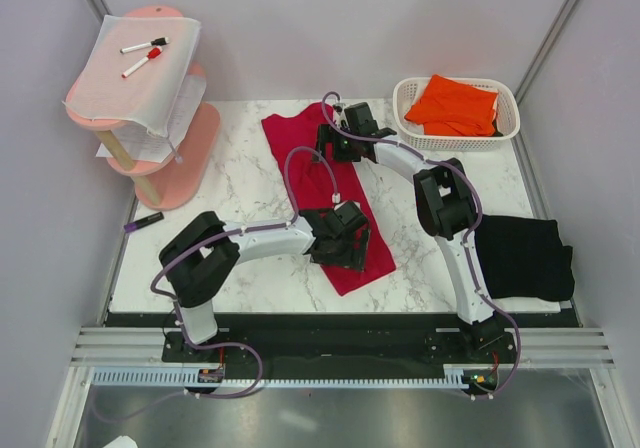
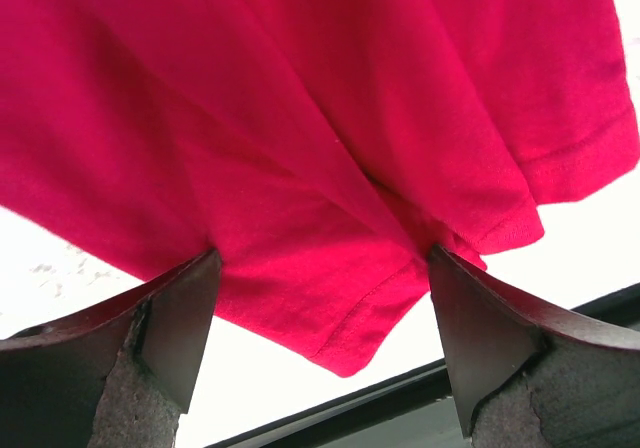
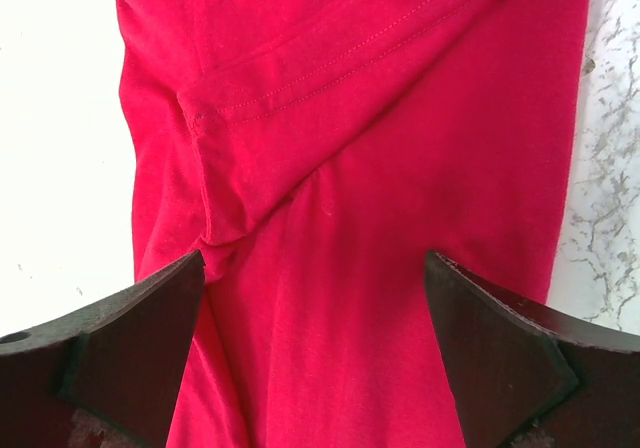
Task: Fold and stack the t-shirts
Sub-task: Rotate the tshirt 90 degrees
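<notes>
The crimson red t-shirt (image 1: 300, 163) lies as a long strip slanting across the marble table (image 1: 225, 258). My left gripper (image 1: 350, 253) is open, low over the shirt's near end. In the left wrist view its gripper (image 2: 323, 258) straddles a hemmed corner of the red shirt (image 2: 300, 118), with nothing gripped. My right gripper (image 1: 332, 146) is open over the far end. In the right wrist view its gripper (image 3: 315, 258) spans the red cloth (image 3: 400, 168) beside a folded sleeve. A bright orange t-shirt (image 1: 452, 103) lies in a basket. A black t-shirt (image 1: 522, 258) sits folded at the right.
A white basket (image 1: 508, 128) stands at the back right. A pink tiered stand (image 1: 180, 168) at the back left carries a white sheet (image 1: 130, 83) with two marker pens. Another pen (image 1: 143, 222) lies near the table's left edge. Grey walls close in both sides.
</notes>
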Available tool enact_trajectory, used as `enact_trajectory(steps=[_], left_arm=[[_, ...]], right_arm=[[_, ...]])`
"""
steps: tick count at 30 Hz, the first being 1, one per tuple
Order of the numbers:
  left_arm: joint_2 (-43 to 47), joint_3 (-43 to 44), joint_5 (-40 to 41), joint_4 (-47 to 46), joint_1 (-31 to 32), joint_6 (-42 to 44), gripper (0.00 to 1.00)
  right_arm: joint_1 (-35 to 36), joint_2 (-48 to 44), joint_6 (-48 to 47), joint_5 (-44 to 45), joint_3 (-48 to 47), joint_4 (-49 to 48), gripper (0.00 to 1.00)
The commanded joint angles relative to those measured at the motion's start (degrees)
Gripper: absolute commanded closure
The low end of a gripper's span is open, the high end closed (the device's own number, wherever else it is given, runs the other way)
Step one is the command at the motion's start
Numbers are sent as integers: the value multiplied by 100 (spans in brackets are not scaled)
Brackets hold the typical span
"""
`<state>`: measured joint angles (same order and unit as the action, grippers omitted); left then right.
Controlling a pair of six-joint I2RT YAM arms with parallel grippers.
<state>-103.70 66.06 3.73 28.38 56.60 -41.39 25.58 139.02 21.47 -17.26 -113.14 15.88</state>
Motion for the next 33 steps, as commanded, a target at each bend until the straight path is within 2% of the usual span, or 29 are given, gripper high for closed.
enact_trajectory(steps=[1, 12, 20, 28, 33], left_arm=[[166, -400, 295, 650, 0, -230, 8], [754, -1306, 541, 1186, -8, -353, 7], [1413, -1640, 682, 1767, 0, -125, 8], [1914, -1308, 1261, 2136, 9, 368, 8], [2766, -929, 1622, 2110, 9, 368, 3]], right_arm=[[-106, 64, 59, 258, 196, 108, 2], [-361, -463, 41, 530, 934, 214, 2], [-414, -447, 59, 662, 883, 223, 2], [-423, -314, 41, 539, 275, 240, 2], [-414, -1253, -12, 434, 845, -48, 2]])
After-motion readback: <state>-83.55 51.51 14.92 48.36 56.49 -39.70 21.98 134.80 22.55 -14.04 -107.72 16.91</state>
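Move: The left hand, fingers wide open, rests on the t-shirt's near end; the middle of that end lies about 6 cm to its right, 4 cm back and 1 cm below. The right hand, also open, is down on the shirt's far part, with the middle of the far end roughly 10 cm ahead, 8 cm to its left and 1 cm below. The basket stands some 32 cm to the right of the right hand and 10 cm farther out. Fingers still spread and pressed on the red cloth, the left hand drags the near end of the t-shirt about 14 cm to the left, drawing back some 5 cm as it goes and rolling about 20 degrees so its left side rises and the fingers come to point more nearly straight down; at the very end it lifts 2–3 cm, coming free by the near-left corner. Meanwhile the right hand stays low with its open fingertips on the far part and slides it about 5 cm the other way, to the right, turning slightly clockwise, so that the two ends are worked in opposite directions. ##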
